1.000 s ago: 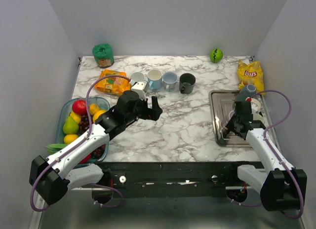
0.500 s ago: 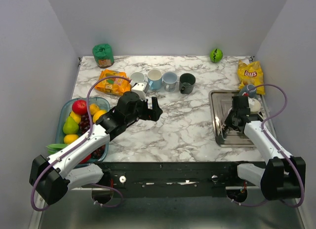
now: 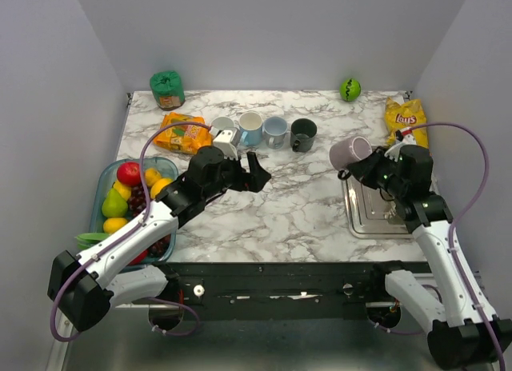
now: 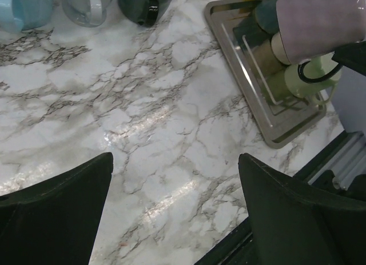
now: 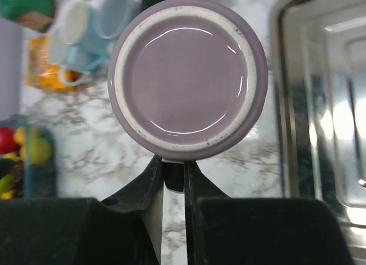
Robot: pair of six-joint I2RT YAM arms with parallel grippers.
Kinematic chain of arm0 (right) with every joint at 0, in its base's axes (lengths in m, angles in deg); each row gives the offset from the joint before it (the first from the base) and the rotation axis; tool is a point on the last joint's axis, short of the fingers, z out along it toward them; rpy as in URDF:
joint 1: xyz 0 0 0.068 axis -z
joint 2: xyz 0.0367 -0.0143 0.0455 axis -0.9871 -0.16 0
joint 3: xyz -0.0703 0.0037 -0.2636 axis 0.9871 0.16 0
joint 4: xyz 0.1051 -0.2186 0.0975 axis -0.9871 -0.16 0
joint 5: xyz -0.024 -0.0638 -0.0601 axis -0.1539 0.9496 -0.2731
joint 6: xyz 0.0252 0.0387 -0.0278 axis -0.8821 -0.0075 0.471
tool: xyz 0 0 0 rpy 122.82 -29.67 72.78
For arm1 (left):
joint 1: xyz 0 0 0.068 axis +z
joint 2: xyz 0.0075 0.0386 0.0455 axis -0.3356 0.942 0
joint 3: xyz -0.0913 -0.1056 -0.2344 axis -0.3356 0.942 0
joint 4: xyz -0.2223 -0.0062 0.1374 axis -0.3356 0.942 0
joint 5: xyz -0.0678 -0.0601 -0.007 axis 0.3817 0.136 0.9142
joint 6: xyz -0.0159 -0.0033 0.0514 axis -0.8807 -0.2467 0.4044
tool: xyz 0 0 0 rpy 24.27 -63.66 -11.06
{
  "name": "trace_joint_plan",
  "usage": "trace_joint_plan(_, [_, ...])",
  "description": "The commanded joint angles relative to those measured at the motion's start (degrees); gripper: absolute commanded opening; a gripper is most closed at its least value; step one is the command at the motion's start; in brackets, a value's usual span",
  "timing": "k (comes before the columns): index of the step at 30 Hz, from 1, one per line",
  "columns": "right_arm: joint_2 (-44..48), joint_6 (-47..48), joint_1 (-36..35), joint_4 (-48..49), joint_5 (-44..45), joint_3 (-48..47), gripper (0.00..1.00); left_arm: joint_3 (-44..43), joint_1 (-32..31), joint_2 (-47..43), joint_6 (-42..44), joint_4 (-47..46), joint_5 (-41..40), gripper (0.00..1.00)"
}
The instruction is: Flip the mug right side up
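A lilac mug [image 3: 350, 153] hangs in the air just left of the metal tray [image 3: 362, 220], lying on its side. My right gripper [image 3: 366, 165] is shut on its dark handle. In the right wrist view the mug's [image 5: 189, 76] round base faces the camera, and my right gripper [image 5: 174, 169] pinches the handle right under the rim of that base. In the left wrist view the mug [image 4: 320, 22] shows at the top right. My left gripper [image 3: 254, 169] hovers open over the middle of the table with nothing between its fingers [image 4: 57, 191].
Several upright mugs [image 3: 264, 129] stand in a row at the back. An orange snack bag [image 3: 182, 133] and a green can [image 3: 167, 89] lie back left, a fruit container [image 3: 132, 197] at the left. A yellow chips bag [image 3: 406, 119] and green ball [image 3: 350, 89] sit back right. A pale green mug [image 4: 297, 82] lies in the tray.
My right gripper shut on the mug's handle in the tray, then lifted it up and leftward out over the table. The left arm has barely moved.
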Motion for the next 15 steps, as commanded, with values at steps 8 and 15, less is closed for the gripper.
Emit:
trace_joint_plan(8, [6.7,-14.9,-3.5,26.8,-24.1,-1.2,0.01,-0.2,-1.8,5.1,-21.2,-34.5,17.8,0.99])
trace_joint_plan(15, [7.4,-20.3,-6.6,35.8,-23.8,0.7,0.01,-4.8,-6.1,12.1,-27.6,-41.8,19.2,0.99])
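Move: The lilac mug, pinched by its handle in the right fingers, sits about 25 cm to the left hand's right, 5 cm ahead and 3 cm higher. From the right hand, the open left gripper waits about 26 cm to the left, 2 cm back and level. The dark mug stands some 25 cm ahead of the right hand, 12 cm to its left and 15 cm below; the tray's middle is about 8 cm ahead, 13 cm right and 19 cm down. Upward and inward, both hands close on each other: the right rises about 13 cm and goes left, drawing back slightly, its grip kept on the lilac mug's handle as its fingers swing counter-clockwise and up to level. The left, still wide open, rises and goes right about 10 cm towards the mug, rolling some 30 degrees until its fingers lie nearly level, pointing right. ##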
